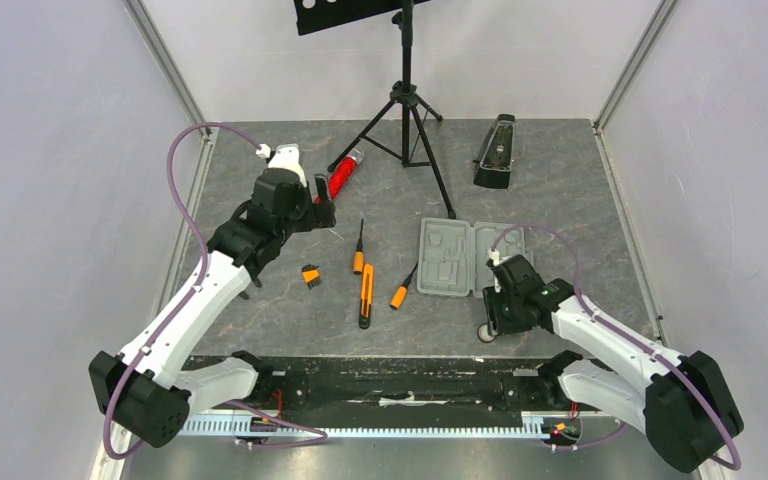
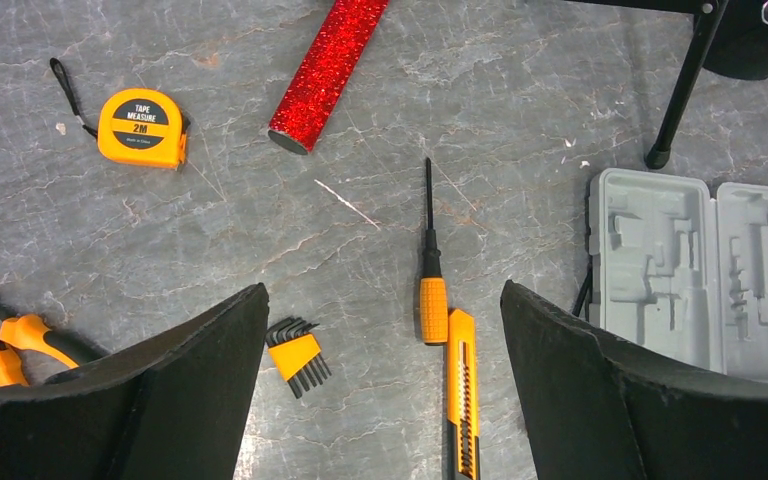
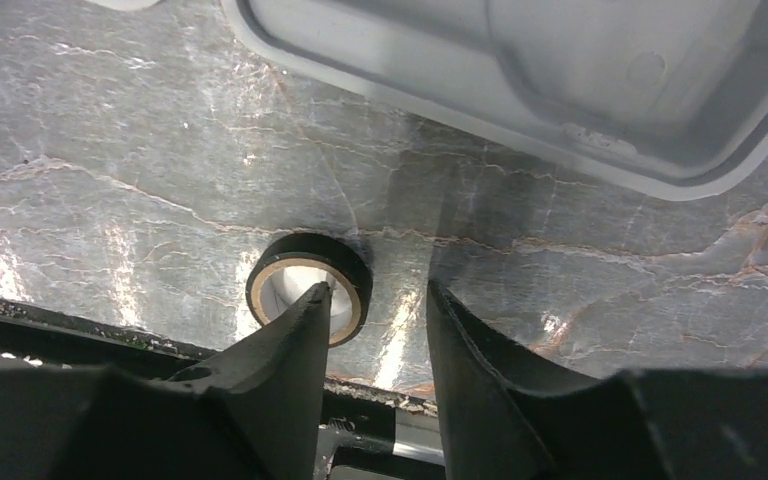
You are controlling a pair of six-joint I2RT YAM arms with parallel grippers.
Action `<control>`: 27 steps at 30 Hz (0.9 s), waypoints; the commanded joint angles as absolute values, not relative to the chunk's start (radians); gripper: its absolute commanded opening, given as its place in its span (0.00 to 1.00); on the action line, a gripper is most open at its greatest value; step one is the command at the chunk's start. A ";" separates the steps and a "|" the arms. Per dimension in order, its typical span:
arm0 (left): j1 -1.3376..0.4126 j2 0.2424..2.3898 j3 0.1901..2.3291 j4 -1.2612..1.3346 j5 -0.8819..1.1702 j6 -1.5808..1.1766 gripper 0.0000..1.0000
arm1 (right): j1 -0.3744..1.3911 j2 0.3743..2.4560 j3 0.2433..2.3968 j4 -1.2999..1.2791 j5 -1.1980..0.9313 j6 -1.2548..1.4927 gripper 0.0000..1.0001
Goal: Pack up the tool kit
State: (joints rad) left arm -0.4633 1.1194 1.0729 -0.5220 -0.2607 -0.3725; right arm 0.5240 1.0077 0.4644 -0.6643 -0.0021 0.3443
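The tool kit's grey case [image 1: 463, 258] lies open on the table, its moulded recesses empty. To its left lie two screwdrivers [image 1: 358, 248] [image 1: 403, 290], a knife [image 1: 366, 295] and a hex key set [image 1: 310, 275]. My left gripper [image 2: 384, 290] hangs open above them. Its view shows the tape measure [image 2: 142, 127], pliers [image 2: 15, 345], hex key set [image 2: 295, 355], screwdriver [image 2: 430, 270], knife [image 2: 462, 390] and case [image 2: 705, 275]. My right gripper [image 3: 377, 288] is low near the table's front edge. One finger [image 3: 300, 340] sits in the hole of a black tape roll [image 3: 355, 268]. The other finger stands apart from the roll, with a gap.
A red glittery cylinder [image 1: 344, 175] lies behind the left gripper. A black tripod stand [image 1: 407, 110] stands at the back centre, one foot near the case. A black metronome [image 1: 496, 150] is at the back right. The table's front edge [image 3: 390, 385] is just under the right fingers.
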 commanded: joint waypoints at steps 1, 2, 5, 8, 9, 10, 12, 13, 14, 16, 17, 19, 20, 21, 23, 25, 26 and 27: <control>-0.453 1.129 1.070 -0.485 -0.260 -0.345 0.91 | 0.528 1.014 0.442 -0.620 0.005 0.357 0.38; -0.452 1.132 1.071 -0.485 -0.255 -0.346 0.91 | 0.528 1.015 0.442 -0.618 0.005 0.359 0.34; -0.449 1.135 1.070 -0.481 -0.238 -0.352 0.91 | 0.528 1.005 0.451 -0.608 0.006 0.358 0.17; -0.448 1.140 1.068 -0.472 -0.207 -0.358 0.91 | 0.527 0.987 0.471 -0.585 0.002 0.360 0.00; -0.448 1.142 1.067 -0.467 -0.190 -0.364 0.91 | 0.528 0.980 0.477 -0.570 0.002 0.360 0.00; -0.448 1.144 1.066 -0.462 -0.172 -0.369 0.91 | 0.527 0.973 0.486 -0.548 0.003 0.359 0.00; -0.448 1.148 1.063 -0.442 -0.116 -0.389 0.91 | 0.528 0.960 0.500 -0.480 -0.043 0.354 0.00; -0.448 1.148 1.062 -0.429 -0.079 -0.402 0.91 | 0.528 0.951 0.503 -0.443 -0.058 0.357 0.00; -0.449 1.149 1.059 -0.411 -0.047 -0.415 0.91 | 0.528 0.944 0.503 -0.388 -0.078 0.361 0.00; -0.449 1.153 1.050 -0.375 0.037 -0.455 0.91 | 0.528 0.930 0.500 -0.274 -0.112 0.382 0.00; -0.450 1.154 1.043 -0.356 0.084 -0.474 0.91 | 0.528 0.925 0.496 -0.202 -0.127 0.397 0.00; -0.449 1.158 1.031 -0.314 0.161 -0.529 0.91 | 0.526 0.917 0.483 -0.052 -0.143 0.426 0.00; -0.449 1.160 1.021 -0.289 0.202 -0.553 0.91 | 0.524 0.916 0.470 0.022 -0.155 0.435 0.00; -0.450 1.161 1.009 -0.256 0.236 -0.582 0.91 | 0.521 0.915 0.457 0.122 -0.163 0.446 0.00; -0.451 1.166 0.988 -0.194 0.319 -0.632 0.91 | 0.507 0.922 0.430 0.291 -0.209 0.468 0.00; -0.453 1.176 0.964 -0.118 0.388 -0.681 0.91 | 0.489 0.941 0.406 0.469 -0.268 0.508 0.00; -0.458 1.182 0.953 -0.078 0.425 -0.700 0.91 | 0.474 0.954 0.394 0.569 -0.302 0.543 0.00; -0.463 1.188 0.942 -0.032 0.464 -0.722 0.91 | 0.460 0.974 0.385 0.670 -0.354 0.579 0.00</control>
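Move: The black tape roll lies about 2 cm left and 1 cm back of the right hand, level with its open fingers. From that hand, the open tool case's middle is roughly 17 cm ahead, 5 cm left; the screwdriver beside it 10 cm ahead, 20 cm left. From the left hand, the tape roll is about 19 cm back, 34 cm right, 22 cm below; the upper screwdriver 5 cm right, 1 cm ahead, equally low. Right hand pinches the tape roll's rim, lifts it about 13 cm, forward-left, tipping up; open left hand swings right. ##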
